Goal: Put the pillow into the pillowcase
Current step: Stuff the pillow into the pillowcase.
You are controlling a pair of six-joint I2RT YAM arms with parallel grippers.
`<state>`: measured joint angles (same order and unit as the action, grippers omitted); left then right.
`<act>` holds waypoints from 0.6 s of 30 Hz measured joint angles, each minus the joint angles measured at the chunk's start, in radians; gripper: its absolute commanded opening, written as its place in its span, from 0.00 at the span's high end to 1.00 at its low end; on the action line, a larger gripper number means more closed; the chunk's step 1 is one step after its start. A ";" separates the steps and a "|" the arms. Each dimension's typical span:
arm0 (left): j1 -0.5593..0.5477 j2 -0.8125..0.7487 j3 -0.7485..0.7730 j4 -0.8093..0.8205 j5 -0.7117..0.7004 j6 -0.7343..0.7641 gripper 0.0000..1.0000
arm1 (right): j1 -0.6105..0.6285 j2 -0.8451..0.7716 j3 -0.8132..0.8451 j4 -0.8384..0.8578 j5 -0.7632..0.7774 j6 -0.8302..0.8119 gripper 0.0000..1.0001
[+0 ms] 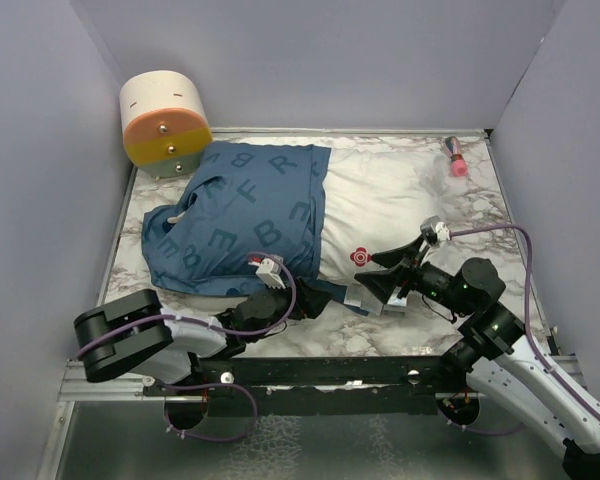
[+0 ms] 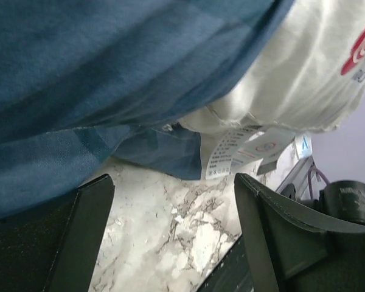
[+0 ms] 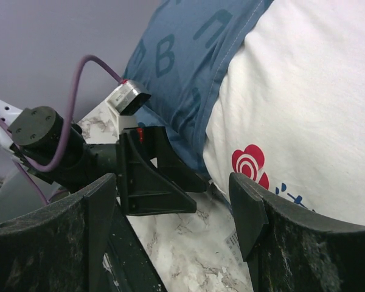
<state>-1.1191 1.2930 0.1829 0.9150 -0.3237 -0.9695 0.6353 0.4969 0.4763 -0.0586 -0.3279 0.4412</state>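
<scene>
The white pillow [image 1: 400, 200] lies across the marble table, its left part inside the dark blue lettered pillowcase [image 1: 250, 210]. About half of the pillow sticks out to the right. My left gripper [image 1: 315, 298] is low at the near edge where the pillowcase's mouth meets the pillow. It is open, with only bare marble between its fingers [image 2: 91, 231]; blue cloth [image 2: 109, 61] and the pillow's care labels [image 2: 231, 152] hang just beyond. My right gripper [image 1: 368, 277] is open beside the pillow's near corner, close to its red logo [image 3: 249, 164], and faces the left gripper [image 3: 152, 176].
A cream, orange and yellow cylinder [image 1: 165, 120] stands at the back left corner. A small pink and red object [image 1: 456, 158] lies at the back right. Grey walls close in the table [image 1: 460, 320] on three sides; a black rail runs along the near edge.
</scene>
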 measured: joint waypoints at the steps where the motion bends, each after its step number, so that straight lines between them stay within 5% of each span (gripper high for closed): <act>1: 0.001 0.025 0.000 0.026 -0.004 -0.006 0.20 | 0.000 -0.002 0.000 0.000 0.000 0.000 0.26; 11: 0.034 0.319 0.064 0.274 -0.007 -0.070 0.23 | 0.000 -0.011 0.000 -0.001 0.000 -0.003 0.26; 13: 0.034 0.380 0.076 0.323 -0.007 -0.082 0.30 | 0.000 -0.011 0.000 -0.001 0.000 -0.005 0.26; 18: 0.034 0.554 0.083 0.470 -0.003 -0.111 0.68 | 0.000 -0.011 0.000 -0.002 0.001 -0.014 0.26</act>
<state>-1.0855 1.8465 0.2661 1.3853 -0.3264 -1.0809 0.6353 0.4862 0.4763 -0.0605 -0.3271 0.4267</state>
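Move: The blue strip of the pillowcase sticking out under the pillow's near edge lies just past the left hand's fingertips, some 3 cm ahead, 4 cm right and 6 cm lower. Its white tags are roughly 9 cm right, level fore and aft, 6 cm down; the red flower print is about 9 cm ahead and 8 cm right, near hand height. From the right hand the strip is about 5 cm back, 5 cm left and 18 cm down. The left hand sinks about 5 cm, easing right and forward under the pillowcase, fingers half closing around the blue strip. ##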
